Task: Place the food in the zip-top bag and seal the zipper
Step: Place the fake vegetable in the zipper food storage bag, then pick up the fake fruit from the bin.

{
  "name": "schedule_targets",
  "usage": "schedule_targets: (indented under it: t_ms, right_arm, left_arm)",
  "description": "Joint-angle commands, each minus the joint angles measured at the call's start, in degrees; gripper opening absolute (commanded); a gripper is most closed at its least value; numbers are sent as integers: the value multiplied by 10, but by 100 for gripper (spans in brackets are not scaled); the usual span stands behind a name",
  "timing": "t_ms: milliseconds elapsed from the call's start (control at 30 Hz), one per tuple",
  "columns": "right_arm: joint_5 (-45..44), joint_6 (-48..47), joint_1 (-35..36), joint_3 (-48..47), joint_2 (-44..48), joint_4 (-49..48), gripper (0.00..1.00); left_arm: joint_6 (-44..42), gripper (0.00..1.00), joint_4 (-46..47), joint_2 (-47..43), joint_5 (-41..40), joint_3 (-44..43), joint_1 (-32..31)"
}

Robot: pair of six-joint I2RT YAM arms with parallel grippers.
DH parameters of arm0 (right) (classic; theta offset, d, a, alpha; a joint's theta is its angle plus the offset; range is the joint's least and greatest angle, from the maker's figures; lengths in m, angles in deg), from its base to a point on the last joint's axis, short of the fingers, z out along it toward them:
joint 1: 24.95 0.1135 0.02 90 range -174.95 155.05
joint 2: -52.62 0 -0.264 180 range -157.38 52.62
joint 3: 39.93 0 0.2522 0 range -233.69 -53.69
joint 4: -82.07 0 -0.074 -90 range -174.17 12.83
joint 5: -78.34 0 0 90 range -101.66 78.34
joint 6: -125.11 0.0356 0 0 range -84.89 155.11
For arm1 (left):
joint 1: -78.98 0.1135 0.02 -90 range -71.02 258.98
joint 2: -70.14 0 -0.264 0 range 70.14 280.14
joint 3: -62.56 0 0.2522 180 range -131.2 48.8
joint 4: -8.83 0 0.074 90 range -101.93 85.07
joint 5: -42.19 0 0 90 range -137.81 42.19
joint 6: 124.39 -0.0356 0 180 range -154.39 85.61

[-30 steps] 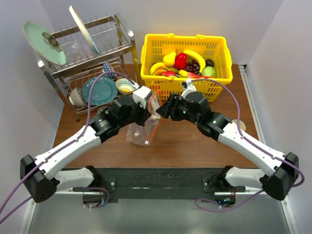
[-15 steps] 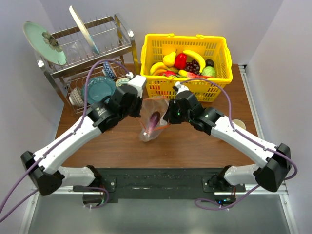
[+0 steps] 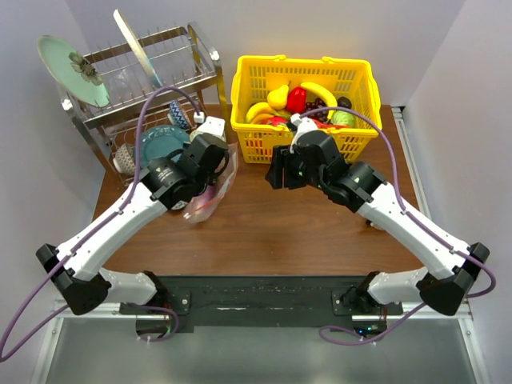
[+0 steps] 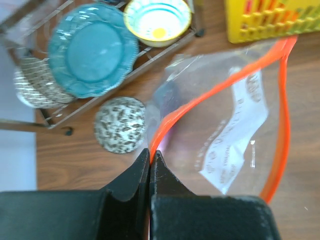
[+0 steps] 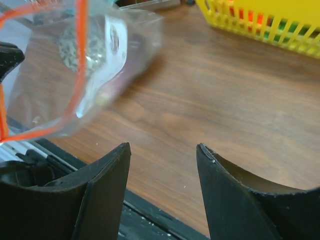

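Observation:
The clear zip-top bag hangs from my left gripper by the dish rack. In the left wrist view my left gripper is shut on the red-orange zipper at one end of the bag's mouth, which gapes open. A faint purple shape shows inside, too blurred to name. My right gripper is open and empty, apart from the bag, over bare wood; the bag hangs to its upper left. More food lies in the yellow basket.
A steel dish rack with plates stands at the back left, holding a blue plate and a yellow-and-blue bowl. A speckled cup stands on the table below the bag. The yellow basket is at the back right.
My right gripper has stayed open and drawn back toward the basket. My left gripper has carried the bag left toward the dish rack.

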Motion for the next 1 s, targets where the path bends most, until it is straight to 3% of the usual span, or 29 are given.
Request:
schedule_targets:
  t_ms: [0,100,233,433,567,667,767,900,967]
  right_arm:
    - [-85,-48,-5,-110,-25,32,58]
    - [-85,-59,-43,-170,-65,62,58]
    - [-7,-70,-127,-220,-105,54,58]
    - [-19,-110,-208,-320,-207,61,64]
    - [20,-107,-279,-405,-297,101,61]
    - [-16,-126,-294,-478,-374,142,63]
    - [-60,-143,-301,-527,-439,176,82]
    - [-115,-152,-311,-525,-476,183,95]
    - [-135,-159,-318,-509,-480,163,95]
  left_arm:
    - [-18,0,2,-12,-67,-28,3]
    - [-34,0,65,-32,-6,19,3]
    - [-35,0,123,-37,48,76,2]
    - [-38,0,192,-27,131,134,3]
    - [-47,0,239,-29,170,170,3]
    - [-66,0,272,-33,178,191,3]
    - [-82,0,301,-38,189,213,2]
    - [-96,0,342,-57,207,245,2]
    - [-98,0,364,-64,214,268,2]
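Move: The round green fake vegetable, low in the yellow basket, is about 28 cm ahead of the empty right hand, 18 cm to its right and 14 cm lower. The watermelon slice lies some 4 cm beyond it, the cabbage about 9 cm beyond and 6 cm farther right. From the left hand, still pinching the bag's orange rim, the vegetable is roughly 27 cm ahead and 35 cm right. Right hand arcs 26 cm forward, 17 right towards the green vegetable, opening wider; left lowers the bag 9 cm, rightward. ##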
